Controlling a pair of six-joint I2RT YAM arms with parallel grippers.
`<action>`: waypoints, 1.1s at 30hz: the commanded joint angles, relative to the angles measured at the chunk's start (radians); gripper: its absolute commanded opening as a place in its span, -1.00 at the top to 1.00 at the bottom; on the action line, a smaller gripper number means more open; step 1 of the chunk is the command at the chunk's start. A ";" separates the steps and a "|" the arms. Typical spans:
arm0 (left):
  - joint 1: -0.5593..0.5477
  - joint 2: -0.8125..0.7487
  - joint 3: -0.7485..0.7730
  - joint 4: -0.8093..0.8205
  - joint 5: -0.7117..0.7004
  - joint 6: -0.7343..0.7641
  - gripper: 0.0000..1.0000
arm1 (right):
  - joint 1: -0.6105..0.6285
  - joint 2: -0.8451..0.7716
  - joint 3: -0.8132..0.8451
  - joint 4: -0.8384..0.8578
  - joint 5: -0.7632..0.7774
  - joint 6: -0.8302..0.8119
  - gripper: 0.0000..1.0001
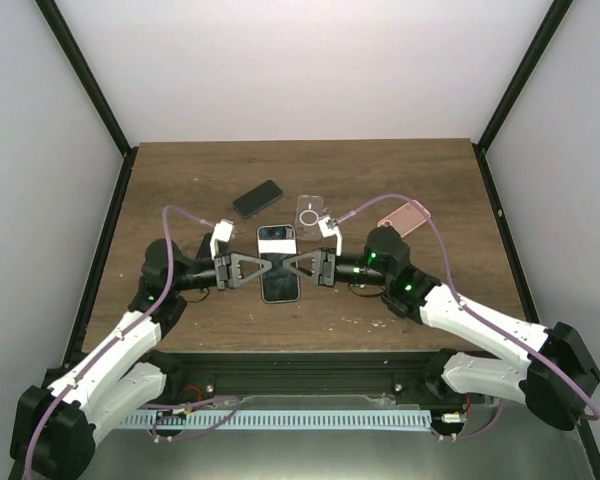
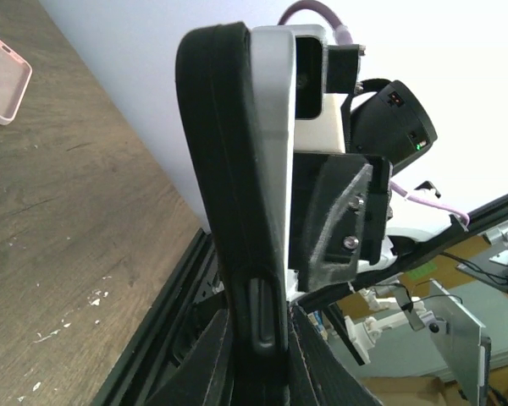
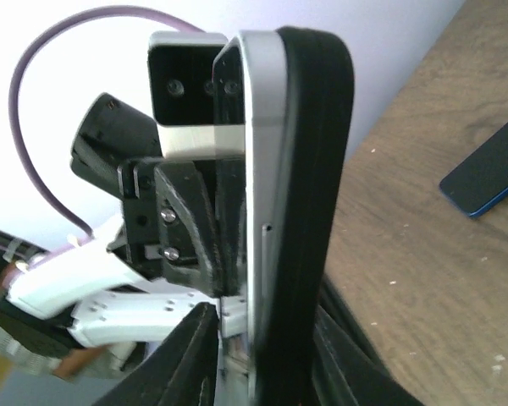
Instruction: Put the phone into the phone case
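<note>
A silver-edged phone [image 1: 279, 265] is held above the middle of the table, its screen up and its back in a black phone case [image 2: 224, 144]. My left gripper [image 1: 255, 268] is shut on its left edge. In the left wrist view both fingers of this gripper [image 2: 258, 326] hold the phone and case between them at the button cover. My right gripper [image 1: 302, 265] straddles the right edge. In the right wrist view the phone [image 3: 262, 152] and the case [image 3: 313, 144] stand between this gripper's [image 3: 267, 330] jaws, with a gap between one finger and the silver edge.
A dark blue phone-shaped slab [image 1: 257, 198] lies behind the grippers on the left and also shows in the right wrist view [image 3: 483, 173]. A clear case [image 1: 311, 213] and a pink case [image 1: 404, 217] lie behind on the right. The table's black frame runs along the near edge.
</note>
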 commanded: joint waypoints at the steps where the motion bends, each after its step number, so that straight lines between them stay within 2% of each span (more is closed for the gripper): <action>1: -0.004 -0.035 0.004 0.069 0.020 0.007 0.92 | -0.003 0.014 0.042 -0.003 -0.012 -0.056 0.58; 3: -0.003 -0.046 0.015 0.036 0.018 0.021 0.76 | -0.003 0.006 0.030 0.009 -0.027 -0.085 0.75; 5: -0.003 -0.052 0.030 0.004 0.006 0.027 0.62 | -0.002 -0.001 0.021 0.017 -0.053 -0.126 0.85; 11: -0.003 -0.028 0.100 -0.017 0.037 -0.016 0.34 | -0.003 -0.018 0.031 -0.046 -0.139 -0.282 0.90; 16: -0.003 -0.024 0.132 -0.033 0.055 -0.024 0.29 | -0.002 -0.035 0.023 -0.079 -0.134 -0.314 0.90; 28: -0.003 -0.014 0.116 0.022 0.086 -0.079 0.31 | -0.002 -0.042 0.002 -0.099 -0.176 -0.332 0.90; 33: -0.003 -0.012 0.126 0.022 0.093 -0.087 0.19 | -0.005 -0.030 0.006 -0.111 -0.158 -0.337 0.90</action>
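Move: The phone, lying on its black phone case, is held flat between the hands: its middle is about 3 cm to the right of the left hand and 3 cm to the left of the right hand, level with both. On the table some 35 cm below lie the clear case, 29 cm ahead and 9 cm right of the left hand, and the dark phone, 36 cm ahead and 6 cm left of that hand. The pink case lies 28 cm ahead and 32 cm right of the right hand, also about 35 cm down. Phone and case pass to the right hand, whose spread fingers close on their right edge and pinch them. Then the left fingers let go of the left edge, opening part-way as that hand rises about 3 cm. The right hand keeps its grip, drawing back about 3 cm while tilting the far end up some 15 degrees and swinging it roughly 10 degrees counter-clockwise. ##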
